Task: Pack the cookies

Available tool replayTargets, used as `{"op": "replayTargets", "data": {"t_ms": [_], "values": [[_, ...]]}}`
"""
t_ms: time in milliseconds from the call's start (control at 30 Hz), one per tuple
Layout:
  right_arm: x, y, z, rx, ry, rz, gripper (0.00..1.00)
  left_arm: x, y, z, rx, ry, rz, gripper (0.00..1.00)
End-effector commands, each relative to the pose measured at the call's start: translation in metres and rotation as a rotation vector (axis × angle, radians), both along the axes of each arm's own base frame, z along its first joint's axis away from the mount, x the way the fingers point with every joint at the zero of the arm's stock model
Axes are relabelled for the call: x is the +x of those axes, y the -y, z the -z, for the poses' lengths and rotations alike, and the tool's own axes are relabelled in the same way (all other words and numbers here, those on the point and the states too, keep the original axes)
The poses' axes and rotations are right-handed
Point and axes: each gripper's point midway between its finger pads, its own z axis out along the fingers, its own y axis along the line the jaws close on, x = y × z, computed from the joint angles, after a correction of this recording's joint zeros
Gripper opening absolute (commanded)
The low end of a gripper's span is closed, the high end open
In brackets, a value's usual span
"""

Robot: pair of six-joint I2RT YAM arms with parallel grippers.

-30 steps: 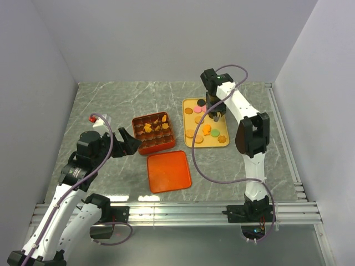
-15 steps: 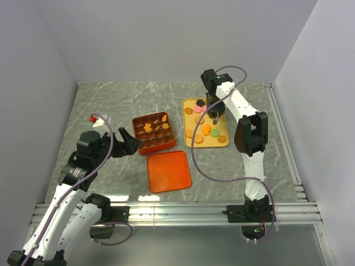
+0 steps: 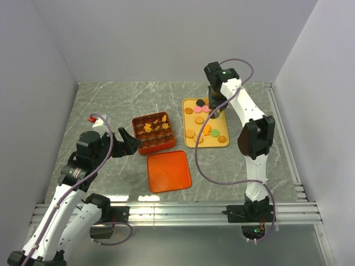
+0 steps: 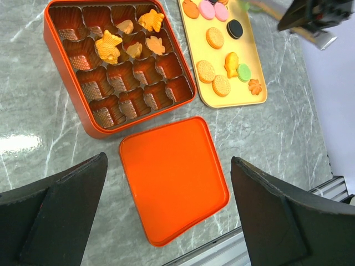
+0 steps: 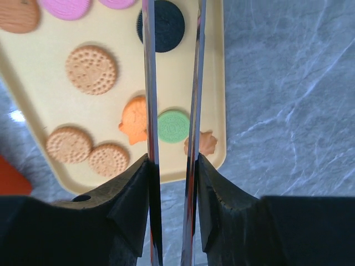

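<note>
Several cookies lie on a yellow tray: tan rounds, two pink, a black one, a green one and an orange fish. A few orange cookies sit in cells of the orange-red gridded box. My right gripper hangs above the tray's far half. It holds metal tongs, whose thin arms stand parallel with a narrow gap and run out of the right wrist view. My left gripper hovers wide open to the left of the box, holding nothing.
The lid lies on the marble table in front of the box, with the tray to their right. Grey walls enclose the table on three sides. An aluminium rail runs along the near edge.
The right gripper's fingers have narrowed, and it has lifted slightly toward the tray's far end. The left arm, box, lid and tray have not moved.
</note>
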Motion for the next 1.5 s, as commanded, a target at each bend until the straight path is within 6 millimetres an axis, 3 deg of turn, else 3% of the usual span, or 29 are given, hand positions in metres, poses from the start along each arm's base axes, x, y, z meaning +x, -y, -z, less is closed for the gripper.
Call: {"op": "replayTargets", "data": {"t_ms": [0, 233, 367, 400, 467, 500, 633, 767, 867, 1167, 1467], "values": [[-0.001, 0.001, -0.078, 0.076, 0.175, 0.008, 0.38, 0.002, 0.002, -0.019, -0.011, 0.062, 0.012, 0.99], [-0.026, -0.035, -0.124, 0.272, 0.232, -0.105, 0.38, 0.001, 0.003, -0.020, -0.014, 0.066, 0.017, 0.99], [-0.049, -0.078, -0.137, 0.467, 0.217, -0.208, 0.38, 0.001, 0.002, -0.021, -0.014, 0.069, 0.014, 1.00], [-0.063, -0.098, -0.135, 0.544, 0.169, -0.259, 0.37, 0.001, 0.002, -0.021, -0.014, 0.069, 0.013, 0.99], [-0.075, -0.117, -0.136, 0.610, 0.152, -0.301, 0.38, 0.001, 0.002, -0.021, -0.015, 0.071, 0.011, 0.99], [-0.089, -0.138, -0.139, 0.669, 0.120, -0.352, 0.38, 0.001, 0.002, -0.021, -0.015, 0.071, 0.011, 0.99], [-0.120, -0.188, -0.141, 0.800, 0.051, -0.468, 0.37, 0.001, 0.000, -0.022, -0.015, 0.075, 0.003, 0.99], [-0.140, -0.232, -0.139, 0.916, 0.001, -0.552, 0.37, 0.001, -0.001, -0.023, -0.017, 0.080, -0.005, 0.99], [-0.146, -0.253, -0.135, 0.955, -0.024, -0.567, 0.37, 0.001, -0.001, -0.023, -0.018, 0.082, -0.003, 1.00], [-0.155, -0.277, -0.104, 0.997, -0.123, -0.557, 0.37, 0.000, -0.004, -0.026, -0.019, 0.095, -0.022, 0.99], [-0.155, -0.268, -0.065, 0.913, -0.155, -0.476, 0.36, -0.001, -0.019, -0.032, -0.021, 0.118, -0.111, 0.99]]}}
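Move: The right hand already has the green cookie pinched in its tongs, just clear of the yellow tray. The brown box is its goal, the middle some 31 cm to the left, about level in reach and 12 cm below. The tray's middle is roughly 7 cm ahead and 4 cm left; the orange lid lies about 24 cm back and 23 cm left. From the left hand, the box is around 20 cm ahead, 2 cm right and 20 cm below. Keeping the green cookie squeezed in the tongs, the right hand rises about 12 cm off the tray, then sweeps left some 26 cm and back 16 cm to the box, rolling its left side up about 50 degrees so the tongs swing to point left. It finishes by sinking about 6 cm, bringing the tongs' head over the box's left cells. ##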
